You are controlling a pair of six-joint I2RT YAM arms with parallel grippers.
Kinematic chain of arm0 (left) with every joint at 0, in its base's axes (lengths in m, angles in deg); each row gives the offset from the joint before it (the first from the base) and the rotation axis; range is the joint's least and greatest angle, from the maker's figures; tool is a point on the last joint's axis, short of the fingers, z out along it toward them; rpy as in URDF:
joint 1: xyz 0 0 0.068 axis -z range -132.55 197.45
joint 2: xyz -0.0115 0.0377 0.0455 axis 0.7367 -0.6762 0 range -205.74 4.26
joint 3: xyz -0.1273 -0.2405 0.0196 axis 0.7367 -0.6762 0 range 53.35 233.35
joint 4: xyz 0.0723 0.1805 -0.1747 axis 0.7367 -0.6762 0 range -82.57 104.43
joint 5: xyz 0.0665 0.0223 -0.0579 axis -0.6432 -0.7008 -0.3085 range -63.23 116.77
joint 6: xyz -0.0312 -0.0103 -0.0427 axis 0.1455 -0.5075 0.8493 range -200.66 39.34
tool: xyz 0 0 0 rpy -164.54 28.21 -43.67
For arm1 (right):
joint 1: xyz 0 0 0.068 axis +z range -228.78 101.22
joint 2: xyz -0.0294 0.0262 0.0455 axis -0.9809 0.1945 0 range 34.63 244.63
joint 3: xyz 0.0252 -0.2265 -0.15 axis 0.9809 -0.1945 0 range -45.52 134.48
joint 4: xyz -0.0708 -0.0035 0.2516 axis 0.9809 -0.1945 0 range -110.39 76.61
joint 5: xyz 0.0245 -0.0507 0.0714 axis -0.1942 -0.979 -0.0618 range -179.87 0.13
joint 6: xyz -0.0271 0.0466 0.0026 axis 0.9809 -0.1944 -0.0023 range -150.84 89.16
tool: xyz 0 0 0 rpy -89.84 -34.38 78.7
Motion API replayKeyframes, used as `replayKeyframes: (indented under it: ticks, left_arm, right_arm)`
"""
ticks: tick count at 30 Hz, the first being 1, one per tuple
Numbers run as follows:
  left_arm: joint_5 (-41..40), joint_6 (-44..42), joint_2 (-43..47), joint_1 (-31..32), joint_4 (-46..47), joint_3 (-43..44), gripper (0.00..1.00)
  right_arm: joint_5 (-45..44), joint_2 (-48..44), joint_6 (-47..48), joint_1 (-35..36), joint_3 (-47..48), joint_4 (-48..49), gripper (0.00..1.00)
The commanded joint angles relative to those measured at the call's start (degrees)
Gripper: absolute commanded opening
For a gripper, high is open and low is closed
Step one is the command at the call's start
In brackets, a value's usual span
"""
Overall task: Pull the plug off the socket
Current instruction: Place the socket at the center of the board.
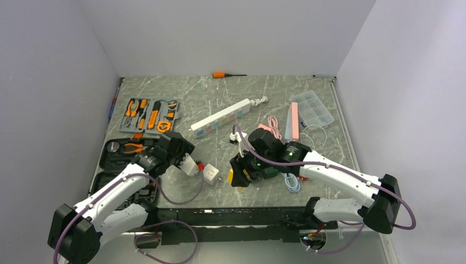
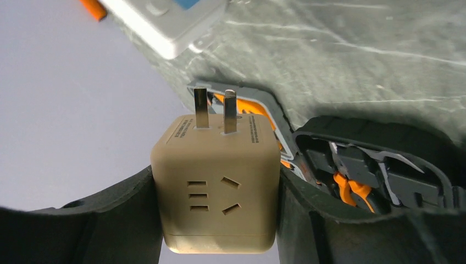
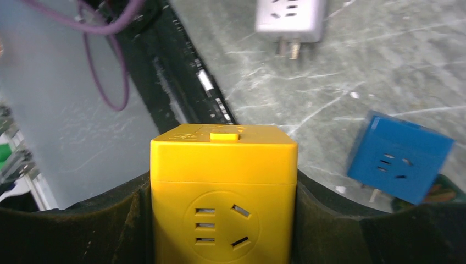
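The plug [image 2: 217, 190] is a beige cube with two metal prongs pointing up in the left wrist view, and my left gripper [image 2: 217, 220] is shut on its sides. In the top view that gripper [image 1: 188, 164] hovers at the table's front left. The socket [image 3: 222, 203] is a yellow cube with slot holes on its face, clamped between the fingers of my right gripper [image 3: 222, 220]. The top view shows the socket [image 1: 237, 177] a short way right of the plug. The plug and the socket are apart, with its prongs bare.
A white cube adapter [image 1: 210, 175] lies between the grippers, and a blue cube adapter [image 3: 398, 165] lies near the right one. An open tool case [image 1: 126, 148] is at left. Behind are a white power strip [image 1: 222, 116], a pink strip [image 1: 294, 121] and a clear box [image 1: 314, 107].
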Motion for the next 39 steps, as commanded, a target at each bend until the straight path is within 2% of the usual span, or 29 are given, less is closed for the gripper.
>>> replayKeyframes:
  ticks: [1, 4, 9, 15, 24, 29, 36, 37, 39]
  left_arm:
    - [-1.61, 16.65, -3.51, -0.14, -7.38, 10.39, 0.0]
    - [0.85, 20.33, -3.44, 0.02, -9.96, 11.62, 0.0]
    - [2.43, 23.11, -0.96, 0.84, -11.97, 8.82, 0.0]
    - [4.64, 22.49, 3.39, 1.03, -15.99, 5.46, 0.0]
    - [7.68, 18.37, 9.34, 1.19, -17.4, 1.27, 0.0]
    - [8.55, 18.94, 10.03, 1.14, -17.36, 0.52, 0.0]
    - [9.14, 19.64, 9.72, 1.18, -16.87, 0.44, 0.0]
    - [9.22, 19.82, 9.62, 1.19, -16.76, 0.64, 0.0]
    - [9.38, 20.23, 9.43, 1.19, -16.88, 1.14, 0.0]
  right_arm:
    - [-10.24, 2.96, -1.46, -1.34, 4.77, 2.63, 0.0]
    - [-16.43, 7.63, -1.9, -3.42, 6.54, 4.98, 0.0]
    - [-25.77, 16.34, -2.72, -6.96, 10.06, 7.6, 0.0]
    - [-30.62, 25.45, -3.96, -10.76, 13.33, 10.78, 0.01]
    - [-36.43, 38.15, -5.24, -13.42, 17.11, 13.91, 0.21]
    - [-39.0, 41.86, -5.32, -13.54, 18.32, 14.27, 0.46]
    - [-40.56, 38.84, -5.17, -13.33, 18.99, 13.35, 0.95]
    - [-40.58, 37.34, -5.11, -13.08, 18.77, 13.48, 0.99]
    - [-40.54, 34.19, -4.26, -12.21, 17.87, 14.33, 1.0]
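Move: The right hand holds the yellow socket. Its clear spot on the board lies about 22 cm ahead, 3 cm to the right and 15 cm below; from the left hand that spot is some 6 cm ahead, 26 cm right and 11 cm down. From the right hand, on the table, the pink socket is about 29 cm ahead and 11 right, the power strip's middle 37 ahead and 6 left, the blue socket 12 ahead and 6 right. Carry the yellow socket forward some 23 cm with the right gripper, past the blue socket, and down about 14 cm, turning the wrist clockwise some 40 degrees and tipping the fingers steeper; set it short of the power strip, open wide and start lifting. Keep the tan socket gripped in the left hand, rise briefly, then draw back about 7 cm and slightly down, out of the way. ##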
